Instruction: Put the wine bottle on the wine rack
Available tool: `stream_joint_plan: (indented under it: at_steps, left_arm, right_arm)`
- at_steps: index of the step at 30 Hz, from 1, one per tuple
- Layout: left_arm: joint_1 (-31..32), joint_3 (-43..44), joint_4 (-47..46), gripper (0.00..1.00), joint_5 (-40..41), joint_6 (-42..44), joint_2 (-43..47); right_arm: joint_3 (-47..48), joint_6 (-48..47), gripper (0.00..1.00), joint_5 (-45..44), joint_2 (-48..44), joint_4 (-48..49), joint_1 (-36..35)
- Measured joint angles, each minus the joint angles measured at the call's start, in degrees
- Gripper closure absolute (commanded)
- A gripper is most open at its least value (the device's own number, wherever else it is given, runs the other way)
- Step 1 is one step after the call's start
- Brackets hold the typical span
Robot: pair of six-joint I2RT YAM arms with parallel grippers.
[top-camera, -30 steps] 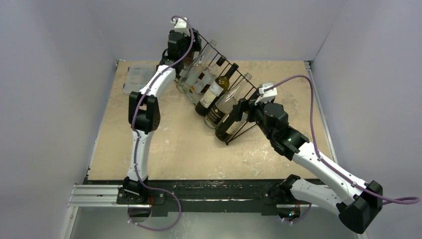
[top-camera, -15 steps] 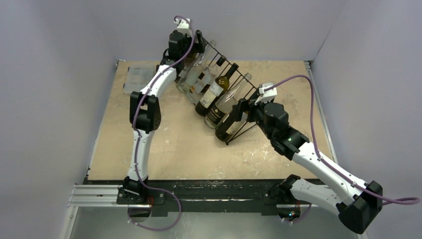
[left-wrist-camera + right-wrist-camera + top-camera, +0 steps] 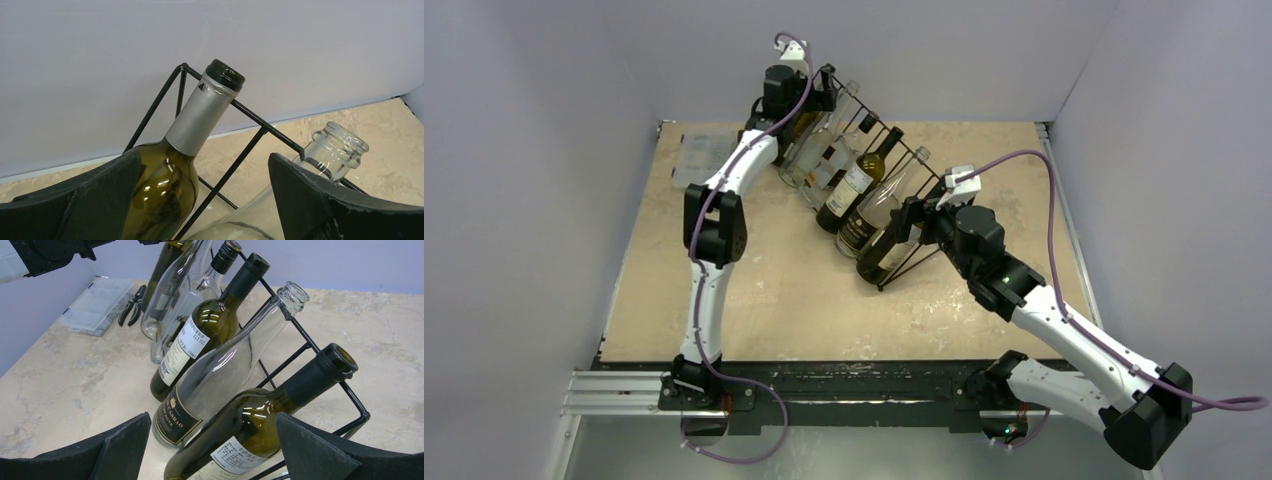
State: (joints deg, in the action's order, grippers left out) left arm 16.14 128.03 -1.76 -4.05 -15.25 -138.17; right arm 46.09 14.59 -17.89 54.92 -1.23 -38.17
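Note:
The black wire wine rack [image 3: 924, 258] runs diagonally across the table and holds several bottles, their necks resting on its top bar. At its far end leans an olive-green wine bottle [image 3: 200, 120] with a silver foil neck. My left gripper [image 3: 205, 200] is open around that bottle's shoulder; the glass lies close by the left finger [image 3: 75, 200] and well apart from the right one. At the near end, a dark green bottle [image 3: 260, 415] with a black capsule lies between the spread fingers of my open right gripper [image 3: 212, 450].
Beside the silver-necked bottle rests a clear glass bottle [image 3: 340, 145]. On the table's far left lie a clear plastic box [image 3: 95, 307] and black pliers [image 3: 131, 305]. The back wall stands close behind the rack's far end [image 3: 182, 67].
My left gripper's jaws have spread wider at the rack's far end, letting go of the silver-necked bottle, which stays on the rack. The right arm has not moved.

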Motion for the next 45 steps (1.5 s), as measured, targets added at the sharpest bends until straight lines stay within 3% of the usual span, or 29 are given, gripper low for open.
stream_joint_plan:
  at_steps: [11, 17, 32, 45]
  left_arm:
    - [0.0, -4.9, 7.8, 0.01, 1.9, 0.0, 8.1]
    - [-0.1, -9.7, 12.9, 0.03, 4.4, -0.4, 18.1]
    - [-0.4, -30.3, 21.3, 0.04, 4.9, -4.7, 54.2]
    - [-0.4, -49.1, 31.4, 0.04, 0.4, -2.1, 86.8]
  right_arm:
    - [0.0, 0.2, 0.01, 0.9, -0.2, 0.0, 0.0]
    - [0.0, 0.7, 0.01, 0.9, -1.6, -0.1, 0.0]
    - [0.1, 2.3, 0.01, 0.8, -13.6, -4.2, 0.0]
    - [3.5, 2.3, 0.01, -1.6, -20.0, -10.2, 0.0]
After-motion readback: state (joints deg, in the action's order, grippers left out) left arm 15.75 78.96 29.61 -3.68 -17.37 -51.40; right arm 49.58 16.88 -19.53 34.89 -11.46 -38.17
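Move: The green bottle with the silver neck already leans in the rack between my left hand's open fingers, its middle about 4 cm left, 2 cm back and 7 cm below. The clear bottle next to it is centred about 2 cm to my right and 8 cm back, and the plastic box lies flat some 30 cm left and 7 cm back, about 18 cm down. From my right hand the silver-necked bottle is roughly 33 cm ahead and 28 cm left. I leave the silver-necked bottle with my left fingers wide open, easing straight back from around its shoulder, then climbing about 20 cm as I speed up, and finishing with a fast, level run back, some 40 cm in all and 12 cm to the left. My open right hand retreats too, rising about 9 cm while drawing back and right, away from the near end of the rack. ##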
